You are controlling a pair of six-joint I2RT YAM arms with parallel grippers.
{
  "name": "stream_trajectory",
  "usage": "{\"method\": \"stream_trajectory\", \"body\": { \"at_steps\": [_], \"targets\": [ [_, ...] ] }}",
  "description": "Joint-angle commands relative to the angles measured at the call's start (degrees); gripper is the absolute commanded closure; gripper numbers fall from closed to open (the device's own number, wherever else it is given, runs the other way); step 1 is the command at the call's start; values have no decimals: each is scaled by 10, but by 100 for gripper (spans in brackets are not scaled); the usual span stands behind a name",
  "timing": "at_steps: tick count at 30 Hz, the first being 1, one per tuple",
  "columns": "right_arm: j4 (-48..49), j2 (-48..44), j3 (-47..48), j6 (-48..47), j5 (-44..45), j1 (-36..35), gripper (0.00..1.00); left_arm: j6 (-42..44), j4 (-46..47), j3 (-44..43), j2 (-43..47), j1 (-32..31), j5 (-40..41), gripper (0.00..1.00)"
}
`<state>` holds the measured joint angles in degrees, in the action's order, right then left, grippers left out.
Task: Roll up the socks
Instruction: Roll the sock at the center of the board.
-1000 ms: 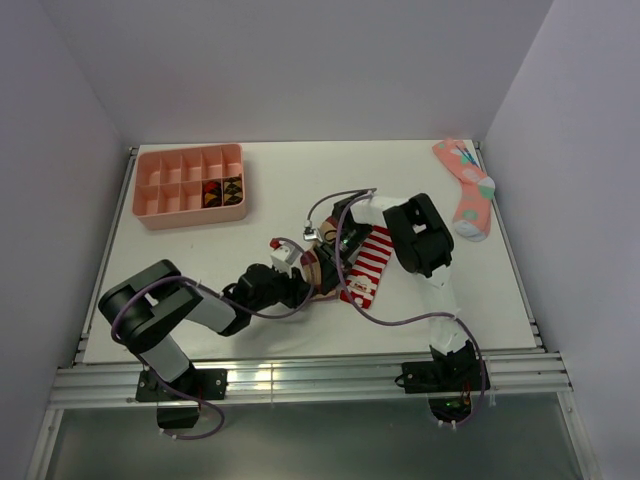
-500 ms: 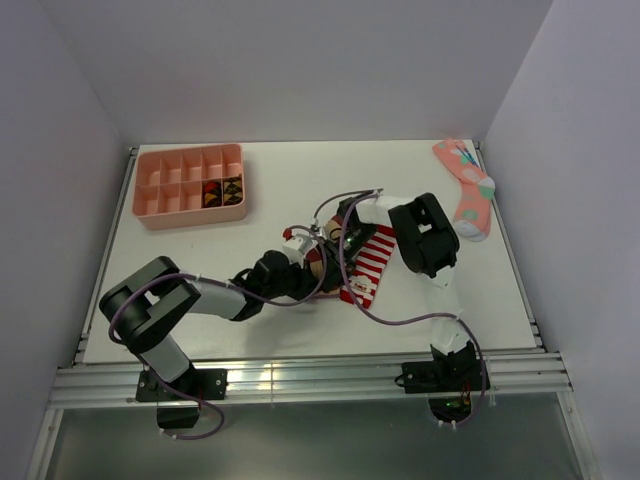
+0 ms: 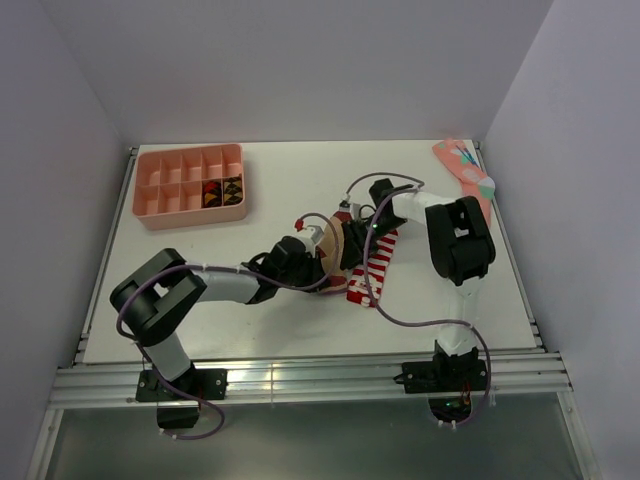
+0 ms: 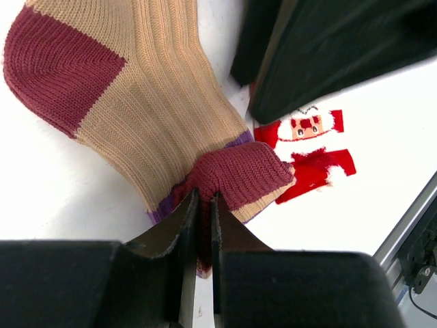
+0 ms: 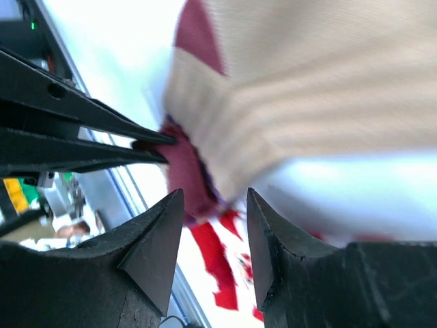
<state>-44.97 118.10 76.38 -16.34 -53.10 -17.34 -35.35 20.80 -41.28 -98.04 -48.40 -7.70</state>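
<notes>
The tan sock (image 3: 332, 243) with dark red heel and cuff lies mid-table, overlapping the red-and-white striped sock (image 3: 373, 268). In the left wrist view my left gripper (image 4: 204, 199) is shut on the tan sock's (image 4: 150, 96) dark red, purple-edged cuff, which bunches up at the fingertips. A red-and-white sock (image 4: 311, 147) with a Santa figure lies just beyond it. My right gripper (image 5: 215, 198) stands open right above that cuff, nothing between its fingers, and faces the left fingers (image 5: 82, 130). From the top, the left gripper (image 3: 322, 268) and right gripper (image 3: 352, 248) meet over the tan sock.
A pink compartment tray (image 3: 190, 214) holding a few small dark items sits at the back left. A pink patterned sock (image 3: 468, 165) lies at the back right corner, partly behind the right arm. White walls enclose the table on three sides.
My left gripper has slid right and shut on the tan sock's cuff. The right gripper has opened, and its arm has swung toward the back right.
</notes>
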Motion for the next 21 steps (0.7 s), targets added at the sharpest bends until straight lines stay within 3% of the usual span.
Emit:
{"method": "stream_trajectory", "body": {
  "at_steps": [1, 12, 21],
  "targets": [
    [18, -35, -14, -8, 9, 31, 50, 0, -117, -1, -31, -7, 9, 100],
    [65, -63, -88, 10, 128, 65, 53, 4, -206, -61, -48, -6, 16, 100],
    [43, -115, -99, -47, 136, 115, 54, -6, -290, -79, -37, -2, -27, 100]
  ]
}}
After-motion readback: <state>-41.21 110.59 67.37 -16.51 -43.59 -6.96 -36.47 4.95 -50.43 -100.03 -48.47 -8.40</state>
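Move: The striped sock's middle lies about 5 cm to the right hand's right, level with it fore and aft and 2 cm below. The brown sock's middle is some 4 cm to that hand's left and 3 cm ahead; the left fingers still pinch its folded cuff. From the left hand, the striped sock lies about 13 cm right and 3 cm ahead. The right hand sweeps about 8 cm right, dipping slightly, fingertips pushing the striped sock away from the brown one. ##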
